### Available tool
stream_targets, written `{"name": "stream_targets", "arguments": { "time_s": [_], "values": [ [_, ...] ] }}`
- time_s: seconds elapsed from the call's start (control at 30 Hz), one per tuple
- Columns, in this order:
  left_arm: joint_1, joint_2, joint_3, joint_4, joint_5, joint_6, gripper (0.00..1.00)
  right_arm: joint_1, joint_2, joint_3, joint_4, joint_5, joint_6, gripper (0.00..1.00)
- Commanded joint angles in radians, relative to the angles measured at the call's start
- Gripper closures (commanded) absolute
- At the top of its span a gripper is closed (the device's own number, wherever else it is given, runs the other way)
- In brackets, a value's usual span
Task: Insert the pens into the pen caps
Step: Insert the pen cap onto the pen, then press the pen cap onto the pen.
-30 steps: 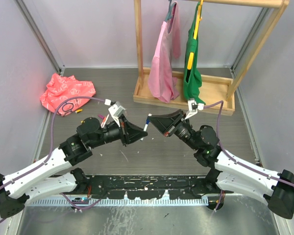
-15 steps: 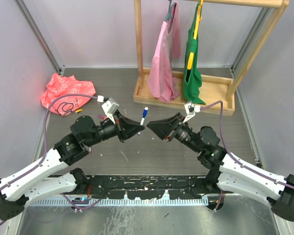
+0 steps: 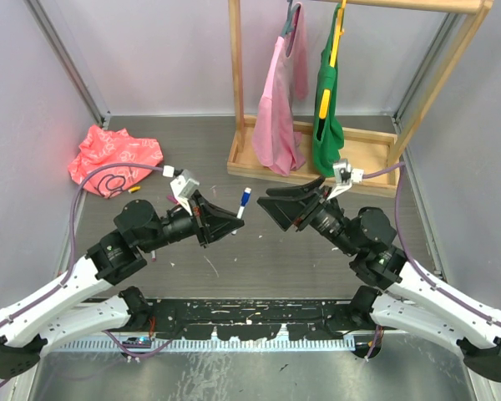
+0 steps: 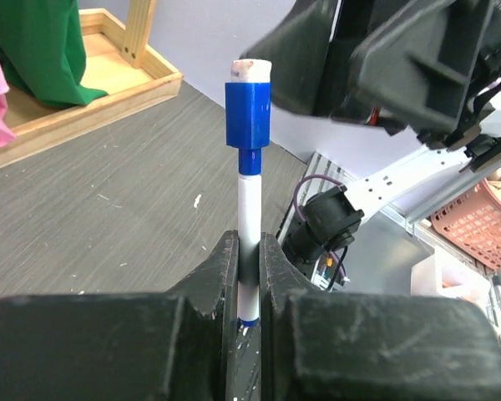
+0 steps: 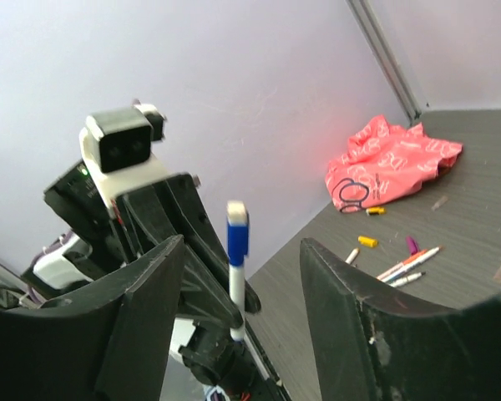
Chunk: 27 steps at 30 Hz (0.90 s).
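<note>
A white-barrelled pen (image 4: 249, 200) with a blue pen cap (image 4: 247, 117) seated on its end stands upright from my left gripper (image 4: 249, 251), which is shut on the barrel. From above, this capped pen (image 3: 245, 200) sticks out of the left gripper (image 3: 235, 219) above the middle of the table. My right gripper (image 3: 267, 205) faces it a short way to the right, open and holding nothing. In the right wrist view the pen (image 5: 236, 251) shows between the spread fingers but farther off. Loose pens (image 5: 409, 266), a yellow cap (image 5: 366, 241) and a purple cap (image 5: 412, 245) lie on the table beyond.
A crumpled pink bag (image 3: 114, 155) lies at the back left, with another yellow cap (image 5: 374, 210) near it. A wooden rack (image 3: 313, 163) with pink and green garments stands at the back right. Grey walls and metal posts close in the table.
The right gripper has opened and drawn back to the right, leaving the blue cap on the pen. The left gripper has shifted slightly back and left with the pen.
</note>
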Motion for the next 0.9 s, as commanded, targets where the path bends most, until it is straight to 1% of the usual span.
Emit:
{"name": "stream_targets", "arguments": {
  "time_s": [0.0,0.13,0.3,0.4,0.53,0.63,0.87],
  "values": [
    [0.002,0.002,0.023,0.017,0.065,0.020,1.00,0.003,0.025,0.107,-0.038,0.058,-0.044,0.37],
    [0.003,0.010,0.024,0.017,0.087,0.019,1.00,0.003,0.070,0.139,-0.039,0.064,-0.038,0.37],
    [0.003,0.017,0.024,0.016,0.098,0.020,1.00,0.003,0.132,0.163,0.004,-0.011,-0.032,0.38],
    [0.002,0.021,0.022,0.014,0.101,0.020,1.00,0.003,0.156,0.170,0.018,-0.057,-0.028,0.41],
    [0.002,0.022,0.020,0.017,0.100,0.020,1.00,0.002,0.172,0.151,0.040,-0.075,-0.005,0.45],
    [0.002,0.024,0.018,0.017,0.098,0.021,1.00,0.002,0.175,0.128,0.070,-0.083,0.016,0.52],
    [0.002,0.033,0.025,0.016,0.078,0.021,1.00,0.003,0.185,0.105,0.084,-0.105,0.028,0.76]
  ]
}}
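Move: The blue cap, already on the white pen, sits about 5 cm to the left of the open right fingers and 2 cm farther forward, at roughly their height. The left fingertips that hold the pen's lower part are some 6 cm to the right hand's left, level with it fore and aft, and about 6 cm lower. From the left hand the cap is about 6 cm up, 2 cm forward and 1 cm right. Around the blue cap's upper part the right hand brings its open fingers: it first lifts some 2.5 cm and edges forward, then sweeps about 4 cm left while sinking 3 cm, and closes to roughly half its starting gap. The left hand keeps its grip on the pen and eases about 1 cm each down, back and right. ##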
